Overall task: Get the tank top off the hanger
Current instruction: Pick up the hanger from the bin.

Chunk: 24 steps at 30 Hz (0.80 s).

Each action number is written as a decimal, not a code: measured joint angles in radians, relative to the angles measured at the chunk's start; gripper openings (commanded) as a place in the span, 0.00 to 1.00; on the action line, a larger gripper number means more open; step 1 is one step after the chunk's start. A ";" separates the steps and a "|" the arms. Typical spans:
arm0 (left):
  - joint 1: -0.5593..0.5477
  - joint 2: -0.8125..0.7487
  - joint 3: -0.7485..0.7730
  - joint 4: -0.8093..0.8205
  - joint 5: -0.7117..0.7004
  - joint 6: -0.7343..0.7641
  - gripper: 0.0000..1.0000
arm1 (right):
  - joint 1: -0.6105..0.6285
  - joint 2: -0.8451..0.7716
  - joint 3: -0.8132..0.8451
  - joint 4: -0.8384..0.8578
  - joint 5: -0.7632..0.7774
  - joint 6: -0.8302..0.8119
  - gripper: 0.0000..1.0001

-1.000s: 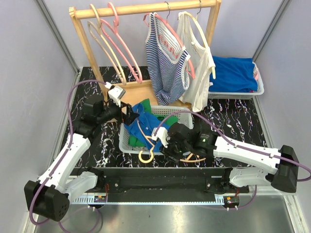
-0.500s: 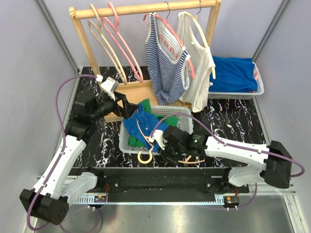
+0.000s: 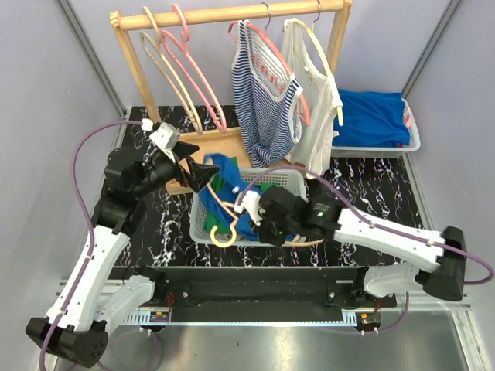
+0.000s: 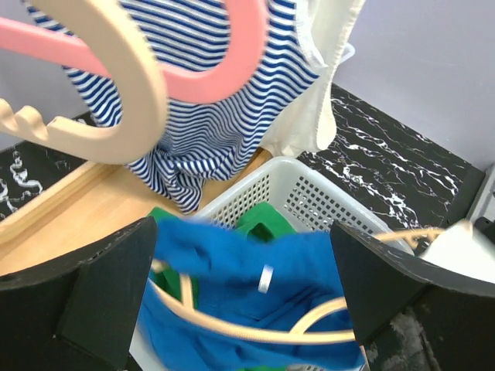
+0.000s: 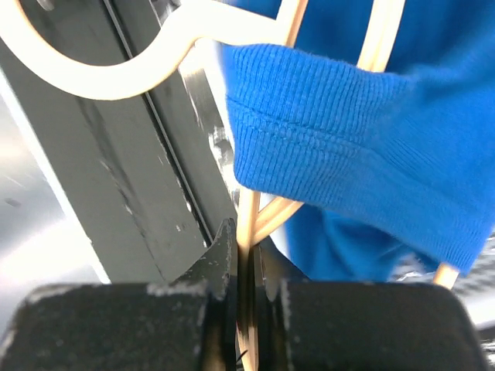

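A blue tank top (image 3: 230,192) hangs on a cream hanger (image 3: 224,236) above the white basket (image 3: 290,179). My right gripper (image 3: 274,228) is shut on one thin bar of that hanger; in the right wrist view the fingertips (image 5: 247,255) pinch the bar, with the hanger (image 5: 155,54) hook and the ribbed blue tank top (image 5: 363,116) just beyond. My left gripper (image 3: 203,174) stands wide open at the top's far left edge, holding nothing. Its wrist view looks down past both fingers (image 4: 116,278) at the blue tank top (image 4: 255,278) and the hanger (image 4: 255,332).
A green garment (image 3: 271,188) lies in the basket. The wooden rack (image 3: 135,66) behind holds empty pink and cream hangers (image 3: 186,69), a striped tank top (image 3: 267,93) and a white top (image 3: 313,108). A bin of blue clothes (image 3: 375,116) sits at the back right.
My right gripper has closed on the hanger bar and raised it, with the blue top. My left arm has lifted, still open.
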 measured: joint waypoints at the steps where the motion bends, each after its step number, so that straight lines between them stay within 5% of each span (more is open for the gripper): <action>1: 0.000 -0.006 0.000 0.000 0.006 0.004 0.99 | 0.000 -0.018 0.032 -0.015 0.004 -0.002 0.00; 10: 0.000 -0.118 0.041 0.043 0.166 0.110 0.99 | 0.000 -0.204 0.287 -0.126 0.002 -0.021 0.00; 24: 0.000 -0.130 0.206 0.019 0.200 0.256 0.99 | 0.000 -0.216 0.296 -0.260 -0.133 -0.014 0.00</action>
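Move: The blue tank top's left shoulder, on the free end of the wooden hanger the right hand already grips, lies about 20 cm ahead of that hand, 18 to its left and level. The bin's middle is roughly 15 ahead, 11 left and 12 below. From the left hand the shoulder lies about 8 ahead, 6 right and 15 lower; the rack's two empty hangers end some 12 ahead, pink 5 right, wooden straight ahead, both 5 higher. Carrying on the lift, the right hand takes the gripped hanger quickly up about 15 cm from over the bin's near side, rolling its left side up some 15 degrees, then eases back and a little to the right. The left hand, still wide open and empty, draws back and up past 10 cm while its fingers tip up about 30 degrees. ##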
